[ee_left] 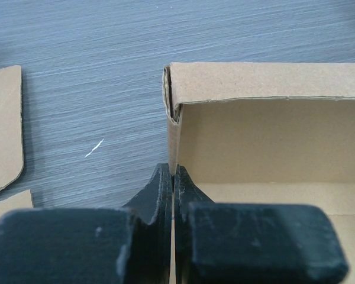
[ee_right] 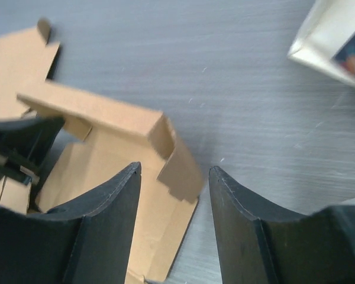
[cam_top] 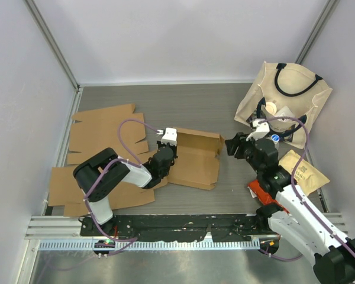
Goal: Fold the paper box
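The paper box lies partly folded in the middle of the table, brown cardboard with its back wall and left wall raised. My left gripper is shut on the box's left wall; in the left wrist view its fingertips pinch that wall's edge, with the box's inside to the right. My right gripper stands open at the box's right end. In the right wrist view the box's right corner flap hangs between the spread fingers, clear of the right one. My right gripper holds nothing.
Flat cardboard sheets lie at the left, more of them nearer the left arm's base. A cream tote bag sits at the back right, with a brown paper packet and a red item beside the right arm.
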`<state>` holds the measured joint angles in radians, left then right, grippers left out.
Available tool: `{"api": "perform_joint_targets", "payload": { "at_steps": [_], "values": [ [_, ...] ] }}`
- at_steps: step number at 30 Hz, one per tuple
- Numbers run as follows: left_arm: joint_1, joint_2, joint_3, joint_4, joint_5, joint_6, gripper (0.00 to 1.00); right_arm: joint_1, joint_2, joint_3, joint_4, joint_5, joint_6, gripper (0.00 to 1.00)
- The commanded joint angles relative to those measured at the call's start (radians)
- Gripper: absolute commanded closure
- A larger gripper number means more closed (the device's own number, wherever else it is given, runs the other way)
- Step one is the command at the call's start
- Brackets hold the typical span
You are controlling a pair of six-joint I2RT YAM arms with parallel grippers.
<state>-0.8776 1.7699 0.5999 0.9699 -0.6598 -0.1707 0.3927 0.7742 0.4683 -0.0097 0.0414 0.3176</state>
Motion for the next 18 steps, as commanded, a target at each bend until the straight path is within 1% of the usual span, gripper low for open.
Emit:
{"api": "perform_joint_targets", "payload": {
  "at_steps": [1,2,3,5,7,9,11,13,14,17,18],
  "values": [
    [0.002,0.006,0.021,0.069,0.0,0.01,1.0,-0.032,0.048,0.145,-0.171,0.221,0.008,0.47],
    [0.002,0.008,0.023,0.072,0.0,0.01,1.0,-0.041,0.121,0.159,-0.19,0.218,-0.006,0.48],
    [0.002,0.011,0.026,0.072,0.0,0.01,1.0,-0.044,0.152,0.177,-0.205,0.198,-0.043,0.48],
    [0.0,0.013,0.028,0.072,0.006,0.007,1.0,-0.043,0.219,0.19,-0.208,0.166,-0.064,0.51],
    [0.002,0.014,0.029,0.073,0.008,0.005,1.0,-0.032,0.238,0.162,-0.15,0.108,-0.098,0.51],
    [0.002,0.016,0.029,0.073,0.009,0.007,1.0,-0.023,0.266,0.136,-0.101,0.087,-0.113,0.51],
    [0.002,0.016,0.029,0.073,0.009,0.008,1.0,-0.02,0.312,0.136,-0.093,0.081,-0.12,0.51],
    [0.002,0.016,0.028,0.072,0.011,0.008,1.0,-0.017,0.335,0.135,-0.07,0.04,-0.121,0.51],
    [0.0,0.014,0.028,0.072,0.012,0.008,1.0,-0.012,0.338,0.124,-0.049,0.028,-0.12,0.51],
    [0.002,0.016,0.028,0.072,0.011,0.01,1.0,0.003,0.327,0.063,0.124,-0.009,-0.123,0.5],
    [0.002,0.016,0.028,0.075,0.011,0.01,1.0,0.005,0.329,0.032,0.152,-0.012,-0.127,0.5]
  ]
}}
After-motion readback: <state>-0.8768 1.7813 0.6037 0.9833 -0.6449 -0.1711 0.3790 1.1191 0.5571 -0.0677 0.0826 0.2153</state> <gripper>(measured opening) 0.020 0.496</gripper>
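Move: Ahead of the half-open right fingers, about 6 cm out, 2 cm to their left and 9 cm lower, stands the flap at the box's far right corner. From that hand the box floor's middle is some 13 cm left, 2 cm back and 12 cm below; the bottle stands about 14 cm right, level, 9 cm lower. The left hand, which already holds the box's left wall, has that flap roughly 16 cm to its right, 1 cm back and 1 cm below. Lowering towards the far right corner flap, the right hand first swings up, forward and to its right by about 3 cm, then drops some 9 cm, drawing slightly back and left to end low just outside the flap. Its fingers tip down about 15 degrees, roll left side down and stay half open. The left fingers keep their pinch on the box's left wall, almost still. ##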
